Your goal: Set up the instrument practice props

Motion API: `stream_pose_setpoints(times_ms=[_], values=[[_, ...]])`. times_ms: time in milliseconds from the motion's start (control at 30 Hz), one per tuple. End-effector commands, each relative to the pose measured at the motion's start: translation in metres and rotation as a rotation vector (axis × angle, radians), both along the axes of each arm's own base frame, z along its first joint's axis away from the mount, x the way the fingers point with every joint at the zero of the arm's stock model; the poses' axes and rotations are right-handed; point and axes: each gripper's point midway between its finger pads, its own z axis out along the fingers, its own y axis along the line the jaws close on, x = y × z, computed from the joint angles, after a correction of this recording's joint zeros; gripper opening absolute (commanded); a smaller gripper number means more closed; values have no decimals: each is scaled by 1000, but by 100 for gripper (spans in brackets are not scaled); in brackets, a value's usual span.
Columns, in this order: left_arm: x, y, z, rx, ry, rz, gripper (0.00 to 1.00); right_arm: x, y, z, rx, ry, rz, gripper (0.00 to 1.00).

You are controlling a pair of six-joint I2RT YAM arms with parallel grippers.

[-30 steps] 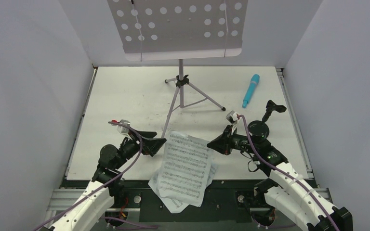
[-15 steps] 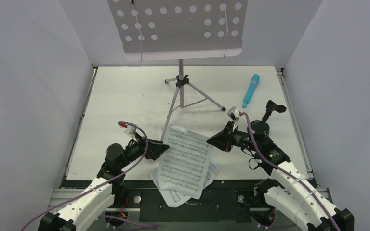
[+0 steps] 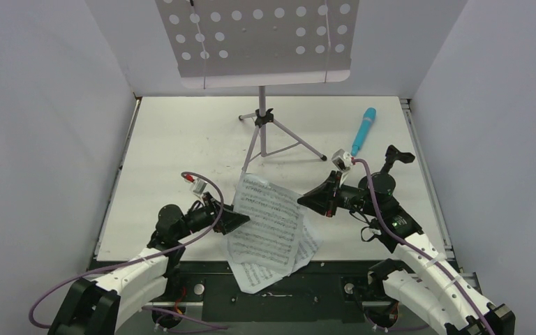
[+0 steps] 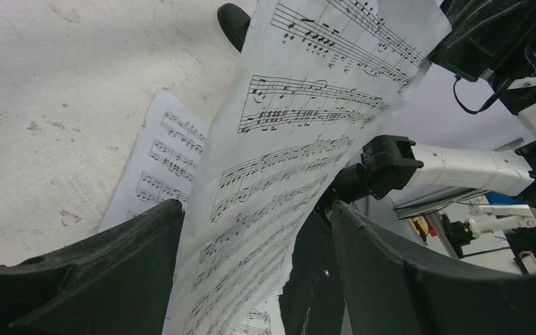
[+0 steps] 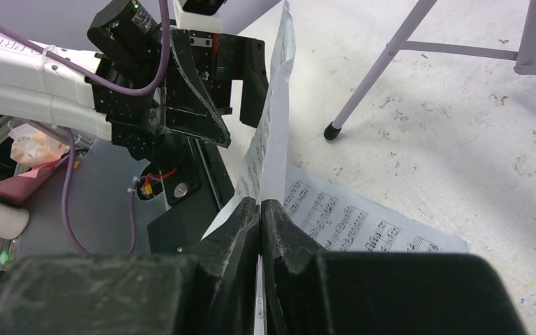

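The lilac music stand (image 3: pixel 262 38) rises at the back on its tripod (image 3: pixel 262 136). A turquoise microphone (image 3: pixel 363 131) lies at the far right, near the black mic stand (image 3: pixel 382 183). My right gripper (image 3: pixel 303 200) is shut on the right edge of one sheet-music page (image 3: pixel 269 216), which it holds tilted up off the table. In the right wrist view the page (image 5: pixel 277 118) runs edge-on out of the shut gripper (image 5: pixel 260 204). My left gripper (image 3: pixel 244 222) stands open around the page's left edge. In the left wrist view the page (image 4: pixel 300 132) hangs between the spread fingers (image 4: pixel 112 265).
More sheet-music pages (image 3: pixel 265 273) lie under the lifted one and hang over the table's near edge. One of them (image 5: pixel 363 227) lies flat beside the right gripper. A tripod leg's foot (image 5: pixel 332 130) rests close by. White walls enclose three sides.
The right gripper has lifted the page. The left gripper has moved right onto the page's left edge, its jaws narrowing a little.
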Motion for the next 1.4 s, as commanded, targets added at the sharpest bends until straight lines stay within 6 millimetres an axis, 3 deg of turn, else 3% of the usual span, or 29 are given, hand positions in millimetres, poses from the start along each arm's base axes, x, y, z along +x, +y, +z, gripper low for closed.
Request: stream_pose_setpoints(times_ms=[0, 300, 500, 700, 800, 1000, 1133, 1367], values=[[-9, -11, 44, -87, -136, -102, 72, -2, 5, 33, 56, -101, 36, 5], [-27, -21, 58, -114, -199, -181, 44, 2, 6, 30, 55, -100, 27, 5], [-25, -24, 55, -83, -199, -174, 28, 3, 7, 30, 56, -102, 27, 5], [-21, -22, 54, -78, -199, -143, 5, 7, 5, 23, 38, -94, -1, 8], [-19, -20, 52, -75, -200, -122, 0, 10, 3, 18, 26, -88, -21, 13], [-19, -16, 57, -87, -216, -94, 0, 20, -4, 0, -22, -63, -96, 23], [-18, -12, 69, -109, -249, -58, 0, 19, -3, -13, -28, -36, -92, 38], [-20, -4, 93, -161, -309, -10, 0, 12, -1, -26, -6, -11, -65, 77]])
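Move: The lifted sheet music spans both hands, still pinched at its upper right edge by the right. Its left edge is already between the left hand's open fingers, about 17 cm left of the right hand, 2 cm ahead and 10 cm below. From the left hand, the loose sheets lie on the table some 10 cm right, 5 cm back and 14 cm down; the music stand's near foot is roughly 11 cm ahead, 3 cm left and equally low. The sheet changes hands: the left fingers close on its left side while that hand draws back about 3 cm, left and up, then keep their pinch and lift to about 7 cm in all, tips tilting up. The right hand holds almost still until the left has shut, then opens wide and lets go, easing slightly forward and sinking about 3 cm. ##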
